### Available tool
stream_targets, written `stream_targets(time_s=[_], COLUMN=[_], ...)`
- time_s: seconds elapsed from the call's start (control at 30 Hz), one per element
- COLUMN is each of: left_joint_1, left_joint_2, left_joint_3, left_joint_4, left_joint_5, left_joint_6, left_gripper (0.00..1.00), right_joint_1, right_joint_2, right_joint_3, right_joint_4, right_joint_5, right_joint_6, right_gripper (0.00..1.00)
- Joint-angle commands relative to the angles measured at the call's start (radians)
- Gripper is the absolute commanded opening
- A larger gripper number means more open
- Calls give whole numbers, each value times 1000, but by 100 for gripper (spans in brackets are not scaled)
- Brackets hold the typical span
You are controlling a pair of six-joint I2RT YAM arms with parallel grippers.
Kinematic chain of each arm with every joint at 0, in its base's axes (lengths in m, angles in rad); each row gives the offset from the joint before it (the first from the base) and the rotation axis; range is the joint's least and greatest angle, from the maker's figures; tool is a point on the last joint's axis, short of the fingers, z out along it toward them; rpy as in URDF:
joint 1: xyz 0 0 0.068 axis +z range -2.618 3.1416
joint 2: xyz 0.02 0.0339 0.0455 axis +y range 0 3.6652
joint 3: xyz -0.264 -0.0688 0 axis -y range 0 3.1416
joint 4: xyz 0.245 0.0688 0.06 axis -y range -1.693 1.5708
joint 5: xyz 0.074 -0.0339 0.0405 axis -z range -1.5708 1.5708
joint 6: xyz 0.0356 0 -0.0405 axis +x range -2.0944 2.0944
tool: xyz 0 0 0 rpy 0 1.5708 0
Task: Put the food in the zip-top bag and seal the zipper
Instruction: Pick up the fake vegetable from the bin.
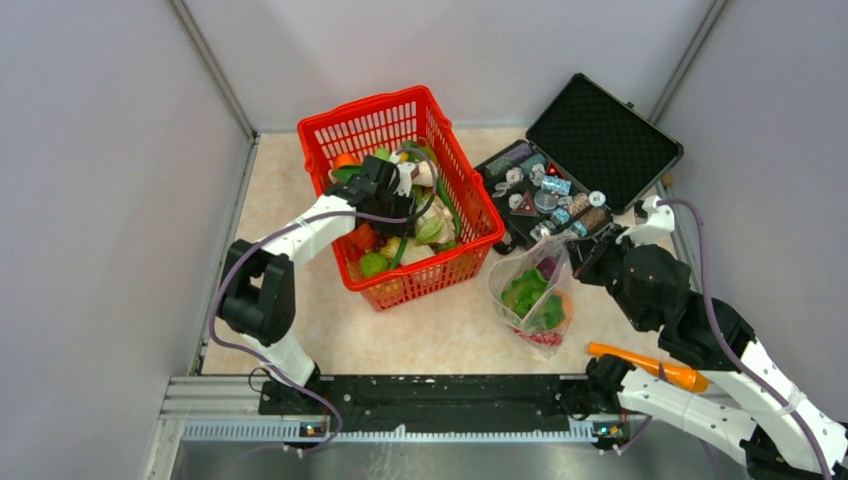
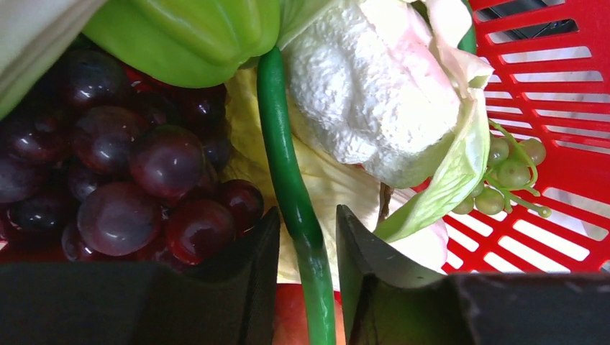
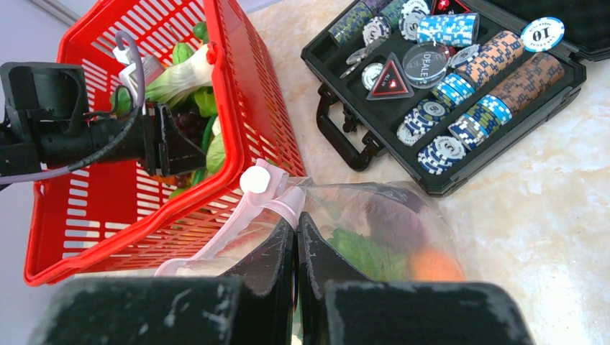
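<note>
My left gripper (image 1: pixel 402 218) reaches down into the red basket (image 1: pixel 330 135) full of food. In the left wrist view its jaws (image 2: pixel 308 223) straddle a long green stalk (image 2: pixel 284 158), with a thin gap on each side. Beside it lie dark red grapes (image 2: pixel 137 172), a green pepper (image 2: pixel 187 36) and a white leafy head (image 2: pixel 367 86). The zip-top bag (image 1: pixel 535 295) stands right of the basket and holds green leaves (image 1: pixel 525 290) and an orange piece (image 3: pixel 431 264). My right gripper (image 3: pixel 296 224) is shut on the bag's rim by the pink zipper (image 3: pixel 230 223).
An open black case (image 1: pixel 610 135) of poker chips (image 3: pixel 460 93) sits at the back right, close behind the bag. An orange carrot-like piece (image 1: pixel 650 367) lies by the right arm's base. Grey walls close in on both sides.
</note>
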Motion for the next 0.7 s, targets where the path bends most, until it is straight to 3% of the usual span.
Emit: stream_targets(time_s=[0.0, 0.17, 0.43, 0.57, 0.67], left_joint_1=[3, 3, 2, 3, 3], left_joint_2=[-19, -81, -248, -280, -355], left_joint_3=[14, -12, -35, -29, -70], left_joint_4=[-6, 16, 73, 43, 105], left_joint_5=[-16, -6, 48, 29, 51], left_joint_6=[10, -3, -3, -4, -23], left_gripper=[32, 14, 4, 0, 0], right_joint_1=[-6, -5, -5, -6, -6], right_joint_2=[-14, -13, -16, -22, -24], right_joint_3=[1, -1, -12, -19, -21], right_joint_4=[53, 56, 63, 67, 64], right_joint_5=[7, 7, 6, 4, 6], right_joint_6=[10, 9, 12, 16, 18], right_gripper=[0, 0, 0, 0, 0])
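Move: The long green pepper lies between the left hand's open fingertips, its middle some 2 cm back, 1 cm left and 1 cm below. Grapes sit about 4 cm ahead and 5 cm left, 3 cm down; the cauliflower is about 4 cm ahead and 5 cm right, 2 cm down; the green bell pepper is 8 cm straight ahead. From the right hand, the long green pepper lies roughly 12 cm ahead, 30 cm left and 20 cm lower. The left fingers, already straddling the long green pepper, close from either side and pinch it a little ahead of its middle while the hand stays low. Then, keeping that grip, the left hand lifts nearly straight up about 10 cm off the pile, its fingertips tilting up and outward by some 15 degrees. The right hand stays put, still pinching the bag's rim. ##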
